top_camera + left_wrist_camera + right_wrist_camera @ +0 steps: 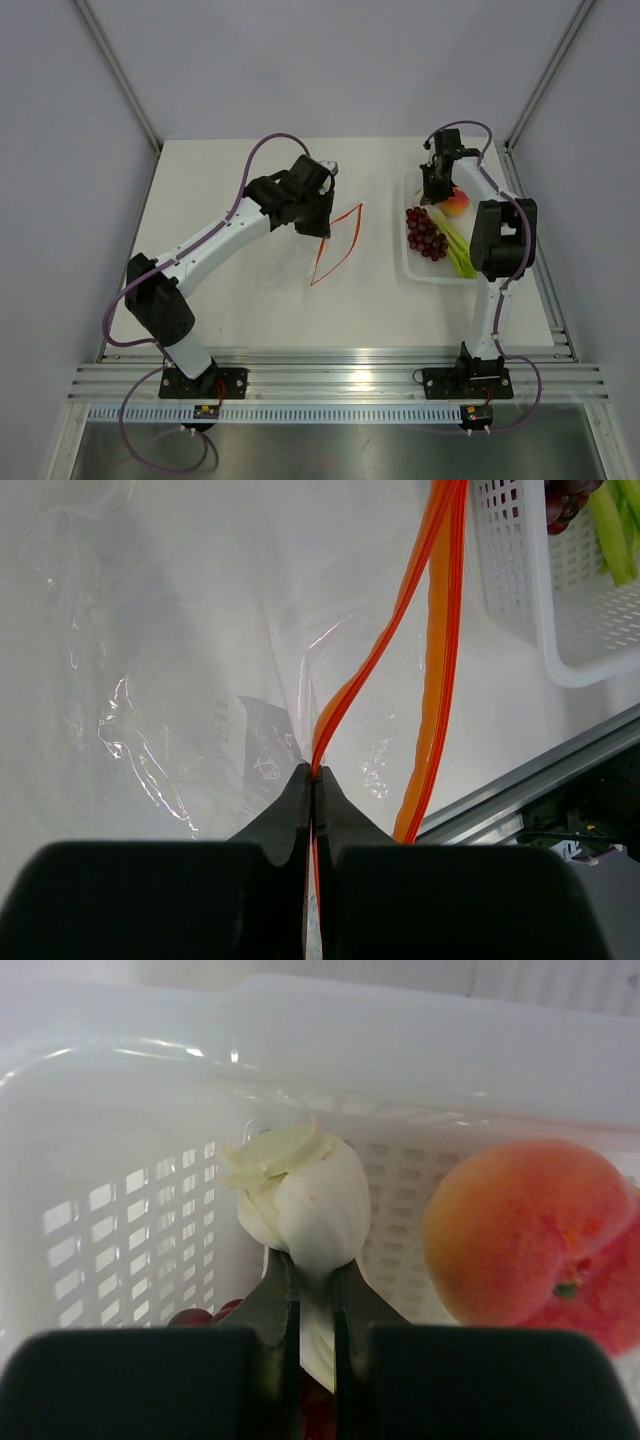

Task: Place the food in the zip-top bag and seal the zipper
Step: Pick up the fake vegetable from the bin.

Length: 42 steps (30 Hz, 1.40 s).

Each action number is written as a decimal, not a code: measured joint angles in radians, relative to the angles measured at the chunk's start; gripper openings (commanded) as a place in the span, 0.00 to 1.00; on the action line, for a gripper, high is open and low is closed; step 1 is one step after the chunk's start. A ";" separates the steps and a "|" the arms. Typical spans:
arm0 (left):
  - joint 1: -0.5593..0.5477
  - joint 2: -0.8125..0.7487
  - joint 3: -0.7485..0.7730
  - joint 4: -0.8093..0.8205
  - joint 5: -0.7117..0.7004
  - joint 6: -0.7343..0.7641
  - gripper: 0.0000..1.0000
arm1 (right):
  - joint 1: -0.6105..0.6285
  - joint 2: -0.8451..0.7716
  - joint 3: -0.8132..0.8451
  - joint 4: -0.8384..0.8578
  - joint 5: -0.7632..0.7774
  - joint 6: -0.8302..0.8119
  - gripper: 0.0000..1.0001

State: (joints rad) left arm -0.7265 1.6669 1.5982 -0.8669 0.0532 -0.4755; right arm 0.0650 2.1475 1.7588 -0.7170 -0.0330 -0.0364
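Observation:
The clear zip-top bag [338,248] lies mid-table with its mouth spread, and its orange-red zipper [440,630] runs in two strands. My left gripper [314,772] is shut on one zipper strand at the bag's edge. In the white basket [130,1220] at the right, my right gripper [311,1265] is shut on the white bulb end of a vegetable stalk [305,1200]. The orange-pink peach [525,1230] sits just right of it. Dark red grapes [425,232] lie under and behind the fingers, and the green stalks [458,250] stretch toward the near side.
The perforated white basket [410,262] stands at the table's right edge, close to the right arm's upper link [503,235]. Grey walls enclose the table on three sides. A metal rail [330,375] runs along the near edge.

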 measured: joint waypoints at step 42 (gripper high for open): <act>0.000 0.000 0.000 -0.006 -0.013 0.027 0.00 | -0.153 -0.302 -0.277 0.198 0.205 0.571 0.66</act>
State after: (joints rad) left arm -0.7269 1.6669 1.5986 -0.8734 0.0402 -0.4488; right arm -0.0879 1.8454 1.4815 -0.5186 0.1719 0.5350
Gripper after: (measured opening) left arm 0.008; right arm 0.648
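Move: My right hand has its fingers shut on the neck of the fake vegetable, just below the white end, with the green stalks trailing back and a little right through the bin. The peach, over which it will go, sits about 7 cm to the right, roughly 1 cm farther out and 2 cm lower. The grapes are some 8 cm straight back, also slightly below. From my left hand the peach is around 31 cm right, 17 ahead and 15 below. I lift the pinched vegetable almost straight up out of the bin by about 14 cm, fingertips tipping outward. Then I swing it some 9 cm right over the peach, turning the wrist clockwise about 40 degrees, while coming down roughly 8 cm. There my right fingers open wide and let go, staying on either side of it; my left hand keeps still on the bag's orange zipper edge. ##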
